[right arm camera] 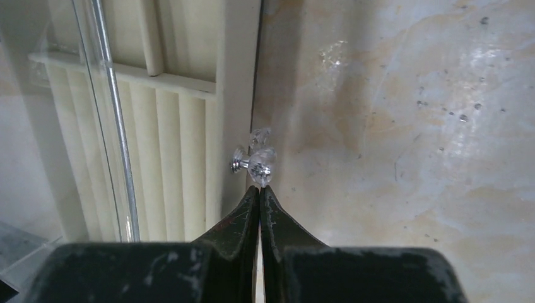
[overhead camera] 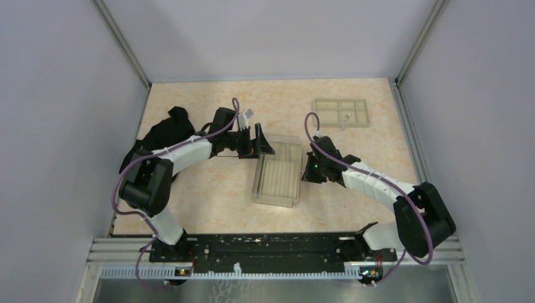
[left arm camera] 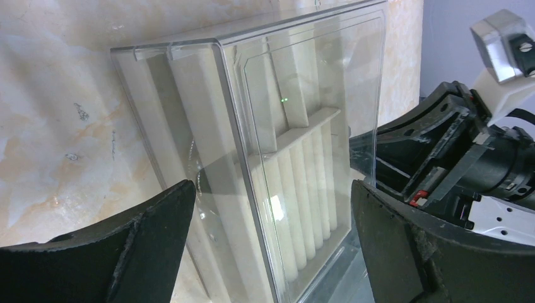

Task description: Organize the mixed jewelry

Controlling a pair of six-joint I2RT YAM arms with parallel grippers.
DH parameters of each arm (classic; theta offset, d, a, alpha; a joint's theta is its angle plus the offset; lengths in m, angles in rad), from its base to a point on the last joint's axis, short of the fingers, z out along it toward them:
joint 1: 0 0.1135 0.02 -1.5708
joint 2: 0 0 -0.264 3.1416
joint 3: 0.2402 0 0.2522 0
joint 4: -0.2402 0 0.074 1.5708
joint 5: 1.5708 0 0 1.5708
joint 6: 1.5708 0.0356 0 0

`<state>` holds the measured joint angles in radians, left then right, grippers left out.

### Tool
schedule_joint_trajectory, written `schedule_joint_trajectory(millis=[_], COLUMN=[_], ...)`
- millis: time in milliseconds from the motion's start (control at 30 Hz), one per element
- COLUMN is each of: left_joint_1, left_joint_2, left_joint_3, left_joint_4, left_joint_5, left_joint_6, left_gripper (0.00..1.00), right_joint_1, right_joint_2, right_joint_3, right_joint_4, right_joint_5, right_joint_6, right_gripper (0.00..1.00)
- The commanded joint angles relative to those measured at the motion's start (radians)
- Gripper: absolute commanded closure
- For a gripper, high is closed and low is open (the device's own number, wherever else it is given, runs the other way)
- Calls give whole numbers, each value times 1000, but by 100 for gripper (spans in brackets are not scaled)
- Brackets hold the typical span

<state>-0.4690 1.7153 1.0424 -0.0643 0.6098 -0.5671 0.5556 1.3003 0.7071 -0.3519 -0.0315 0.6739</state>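
Note:
A clear crystal drawer knob on a silver base sits at the very tips of my right gripper (right arm camera: 260, 187), which is shut on nothing. It is beside the right edge of the beige ridged tray (right arm camera: 170, 145) inside the clear plastic box (overhead camera: 277, 173). In the top view the right gripper (overhead camera: 310, 169) is at the box's right side. My left gripper (overhead camera: 260, 144) stands wide open at the box's far left corner. Its fingers (left arm camera: 151, 233) flank the view of the clear box (left arm camera: 303, 95) and hold nothing. The wire hoop is not visible.
A beige compartmented tray (overhead camera: 328, 104) lies at the back right with a small piece (overhead camera: 346, 117) in one cell. A black cloth (overhead camera: 167, 126) is bunched at the left wall. Grey walls enclose the marbled tabletop (overhead camera: 208, 196).

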Motion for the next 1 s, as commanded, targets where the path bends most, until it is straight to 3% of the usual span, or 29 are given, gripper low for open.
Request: schedule_joint_trajectory(millis=[0,133,467,667,833,967], left_joint_1=[-8,-8,-1,23,26,26], left_joint_2=[-13,-10,-13,-41,-79,-89], left_joint_3=[15,24,83,157,283,406], left_joint_4=[5,3,-71,-152,-241,-312], left_joint_5=[16,13,-46,-92,-191,-230], left_joint_6=[7,6,58,98,157,185], left_gripper=[1,1,1,1,1,1], right_joint_1=[23,32,5,-166,-381,-493], right_joint_2=[46,62,55,-45,13,160], right_joint_3=[47,75,119,157,325,484], right_joint_4=[106,134,10,-84,-201,-250], right_joint_5=[-88,-119,-114,-29,28,126], right_joint_6=[-47,-69,-176,-226,-218,-166], right_gripper=[100,100,100,99,71,64])
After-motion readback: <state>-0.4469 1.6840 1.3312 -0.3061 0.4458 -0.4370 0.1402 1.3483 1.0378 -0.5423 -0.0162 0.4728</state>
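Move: The drawer's knob sits barely 2 cm ahead and 1 cm left of the closed right fingertips, level with them. The drawer's middle is about 9 cm left and 3 ahead, and the clear case around it about 10 cm left and 3 ahead. The compartment tray lies some 24 cm ahead and 13 right. From the left hand, open over the case's left edge, the drawer's middle is about 5 cm right, 4 back and 5 below. With the right fingers kept shut, push the drawer's knob side left into the clear case, travelling about 3 cm, while the left hand holds still. Then swing the right hand away, about 15 cm right, 10 forward and 8 up, turning clockwise and opening the fingers a third. Meanwhile lift the wide-open left hand up and forward off the case. ##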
